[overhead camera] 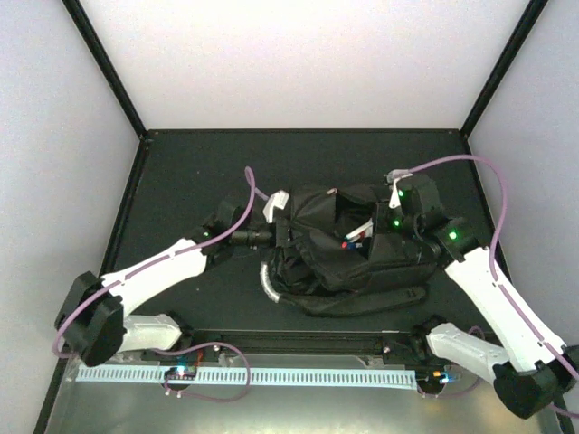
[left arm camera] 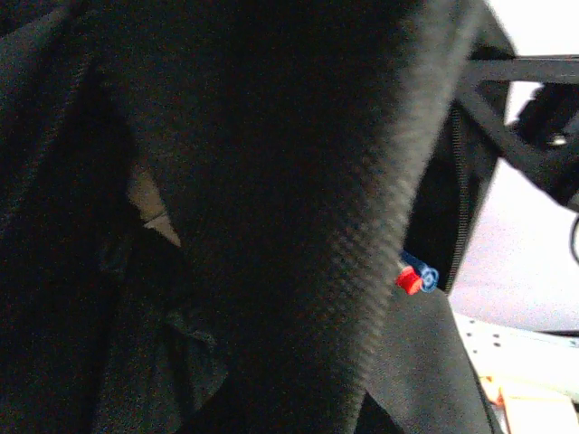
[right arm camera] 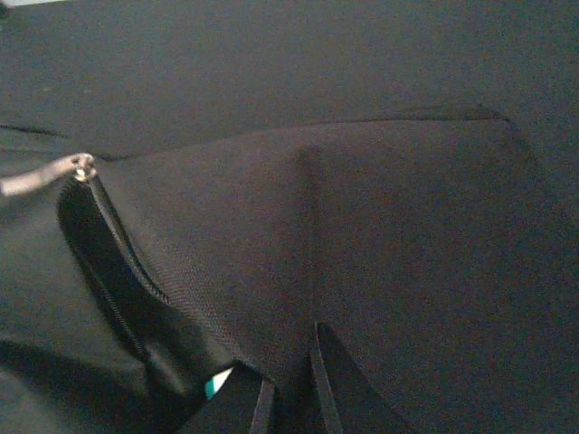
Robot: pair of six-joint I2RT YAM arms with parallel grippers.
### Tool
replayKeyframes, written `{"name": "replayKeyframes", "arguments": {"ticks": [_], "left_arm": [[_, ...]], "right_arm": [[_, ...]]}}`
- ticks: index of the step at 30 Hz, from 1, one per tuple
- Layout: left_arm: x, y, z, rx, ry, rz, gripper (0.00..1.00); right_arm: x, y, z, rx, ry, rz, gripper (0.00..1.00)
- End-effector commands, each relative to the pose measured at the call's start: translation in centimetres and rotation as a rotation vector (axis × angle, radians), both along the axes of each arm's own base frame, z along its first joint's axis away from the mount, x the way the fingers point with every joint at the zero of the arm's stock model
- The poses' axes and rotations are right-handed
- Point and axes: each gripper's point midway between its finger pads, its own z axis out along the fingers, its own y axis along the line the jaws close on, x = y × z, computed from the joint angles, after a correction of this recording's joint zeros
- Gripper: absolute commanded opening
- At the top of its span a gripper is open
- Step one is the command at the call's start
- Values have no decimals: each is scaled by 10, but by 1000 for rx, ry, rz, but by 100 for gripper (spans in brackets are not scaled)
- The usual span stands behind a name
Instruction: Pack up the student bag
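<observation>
The student bag (overhead camera: 362,258) is a large black backpack lying in the middle of the table, its top gaping open. Its grey curved handle (overhead camera: 268,282) points toward the near edge. Red and blue pen ends (overhead camera: 348,242) show inside the opening, also in the left wrist view (left arm camera: 416,277). My left gripper (overhead camera: 279,231) is at the bag's left rim, its fingers hidden by a raised fold of black fabric (left arm camera: 298,181). My right gripper (overhead camera: 398,221) is at the bag's far right side. Its fingers (right arm camera: 321,380) are shut on bag fabric (right arm camera: 362,226), beside an open zipper with a metal pull (right arm camera: 81,165).
A whitish part of my left gripper is at the bag's far left corner. A black shoulder strap (overhead camera: 362,303) trails toward the near edge. A white slotted rail (overhead camera: 271,375) runs along the front between the arm bases. White walls enclose the dark table (overhead camera: 181,181).
</observation>
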Motion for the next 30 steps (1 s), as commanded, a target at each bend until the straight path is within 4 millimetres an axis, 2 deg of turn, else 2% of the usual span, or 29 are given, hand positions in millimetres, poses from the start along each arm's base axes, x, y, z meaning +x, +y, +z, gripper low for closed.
{"name": "replayKeyframes", "arguments": {"ticks": [1,2,3,5,6,7,9,11,13,16,20,23,27,30], "left_arm": [[24,-24,95,-176,-208,-96,2],[26,-30,108,-189,-219,-118,2],[29,-35,126,-208,-235,-140,2],[32,-44,165,-254,-267,-181,2],[32,-47,189,-285,-290,-199,2],[29,-48,222,-331,-331,-215,2],[21,-45,266,-407,-381,-242,2],[9,-38,307,-477,-422,-256,1],[-1,-30,334,-526,-459,-254,2],[-12,-19,358,-571,-498,-245,2],[-17,-16,362,-553,-496,-259,2],[-11,-19,342,-510,-467,-255,2],[8,-25,275,-418,-364,-235,2],[21,-27,212,-322,-279,-220,2]], "right_arm": [[28,-25,45,-106,-116,-150,2],[32,-30,63,-127,-148,-171,2],[35,-32,94,-122,-202,-180,2],[37,-33,135,-111,-258,-188,2],[37,-33,157,-94,-283,-186,2],[35,-31,176,-76,-302,-176,2],[28,-29,209,-37,-349,-149,2],[20,-31,233,-8,-396,-143,4],[15,-33,243,2,-418,-142,5],[17,-37,234,-25,-397,-160,5],[25,-42,208,-75,-347,-202,5],[28,-41,191,-86,-326,-203,5],[27,-36,169,-87,-293,-177,5],[26,-25,136,-75,-232,-130,5]]}}
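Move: Both hands already grip the black bag's rim. The bag's middle lies about 14 cm to the left hand's right, 3 cm back and 12 cm below; the grey handle is some 11 cm back, 6 cm left. From the right hand the bag's middle is roughly 5 cm back, 6 cm left and 16 cm down, with the markers about 2 cm back, 5 cm left and 8 cm below. Still pinching the bag's rim, both hands heave upward, left about 30 cm, right 23, then sink some 10. ##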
